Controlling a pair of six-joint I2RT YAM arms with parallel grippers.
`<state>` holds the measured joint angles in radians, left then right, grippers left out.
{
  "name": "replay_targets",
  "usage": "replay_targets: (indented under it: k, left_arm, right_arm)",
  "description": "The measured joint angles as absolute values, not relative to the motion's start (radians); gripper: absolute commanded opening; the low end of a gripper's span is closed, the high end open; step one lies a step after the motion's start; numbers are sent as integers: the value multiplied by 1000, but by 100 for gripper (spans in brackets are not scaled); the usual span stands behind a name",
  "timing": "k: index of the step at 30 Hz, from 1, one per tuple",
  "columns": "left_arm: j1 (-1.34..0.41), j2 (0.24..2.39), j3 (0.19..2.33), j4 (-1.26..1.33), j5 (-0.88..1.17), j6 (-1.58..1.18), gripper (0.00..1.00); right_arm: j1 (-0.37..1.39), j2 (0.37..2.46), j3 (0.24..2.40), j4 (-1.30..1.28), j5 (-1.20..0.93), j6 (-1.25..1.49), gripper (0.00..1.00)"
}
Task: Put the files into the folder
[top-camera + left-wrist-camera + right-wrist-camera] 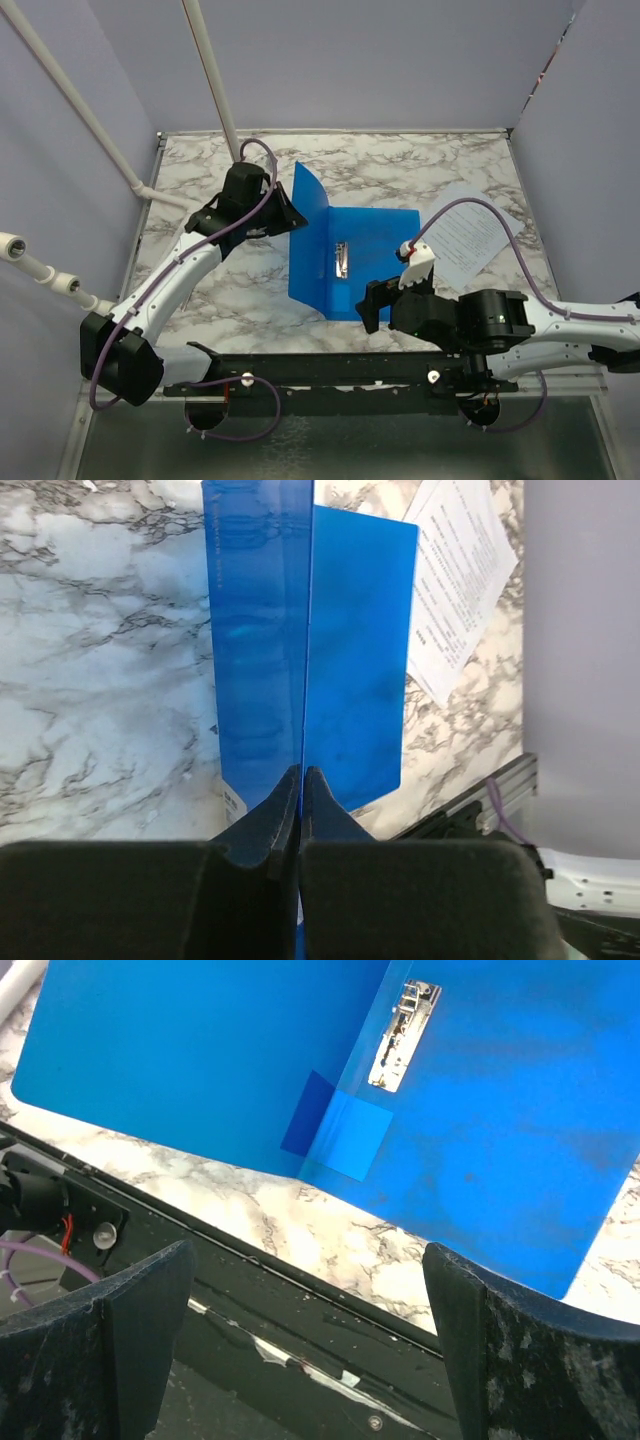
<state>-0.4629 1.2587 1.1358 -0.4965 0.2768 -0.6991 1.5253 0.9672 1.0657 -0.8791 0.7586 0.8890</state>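
The blue folder [375, 245] lies open on the marble table, its metal clip [342, 260] facing up. My left gripper [287, 213] is shut on the edge of the folder's cover [308, 200] and holds it upright at the left side. In the left wrist view the gripper [303, 772] pinches the cover [255, 630] edge-on. The files [465, 240], white printed sheets, lie flat on the table just right of the folder, also visible as files [455, 580]. My right gripper [385, 298] hangs open and empty near the folder's near edge; between the fingers of this gripper [310, 1260] I see the folder, table and rail.
A black rail [330, 370] runs along the table's near edge, directly under my right gripper. White poles [215, 75] stand at the back left. Purple walls close in the table on three sides. A white label [232, 802] sits near the cover's gripped corner.
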Motion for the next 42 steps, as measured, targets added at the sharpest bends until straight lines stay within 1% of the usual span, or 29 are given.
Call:
replay_targets:
  k: [6,10,15,24,29,42]
  left_arm:
    - [-441,1257,1032,-339,344,-811,0]
    - [-432,1235,959,-245,369,-861,0]
    - [-409,1164,848,-179,375,-881,0]
    - [-344,1031,659,-132,374,-881,0]
    - [-323,997,590,-131,373,-873,0]
    - [-320,964,537,-176,338,-836,0]
  right_arm:
    - [1489,934,1012,-884,767,912,100]
    - [1381,965,979,-844,728,878,100]
    - [1254,1042,921,-720,615,805,100]
    - [1166,1216,901,-528,430,759,100]
    - [1134,1299,861,-448,353,762,100]
    - [1104,1415,790,-385,315,797,100]
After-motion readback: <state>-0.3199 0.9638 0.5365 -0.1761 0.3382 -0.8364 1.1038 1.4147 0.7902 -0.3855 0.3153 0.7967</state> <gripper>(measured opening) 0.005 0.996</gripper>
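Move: The left hand already pinches the outer edge of the folder's raised front cover; the bare table where the cover is to lie is about 15 cm to its left, 4 cm back and 22 cm below, with the metal clip about 8 cm to its right, level with it and equally low. From the open right hand, the spine's near half is some 7 cm ahead, 8 cm left and 22 cm down, the clip 17 cm ahead and 5 cm left, the files 25 cm ahead and 25 cm right. The right hand, fingers staying wide open, sinks some 19 cm while reaching about 6 cm forward and, after a small swing right, slightly left, tipping its fingers about 20 degrees further down until they straddle the near part of the folder's spine from above; touch can't be made out. Meanwhile the left hand keeps its pinch on the cover's edge and, after a brief dip to the right, carries it down about 10 cm, leftward and back towards the bare table. ##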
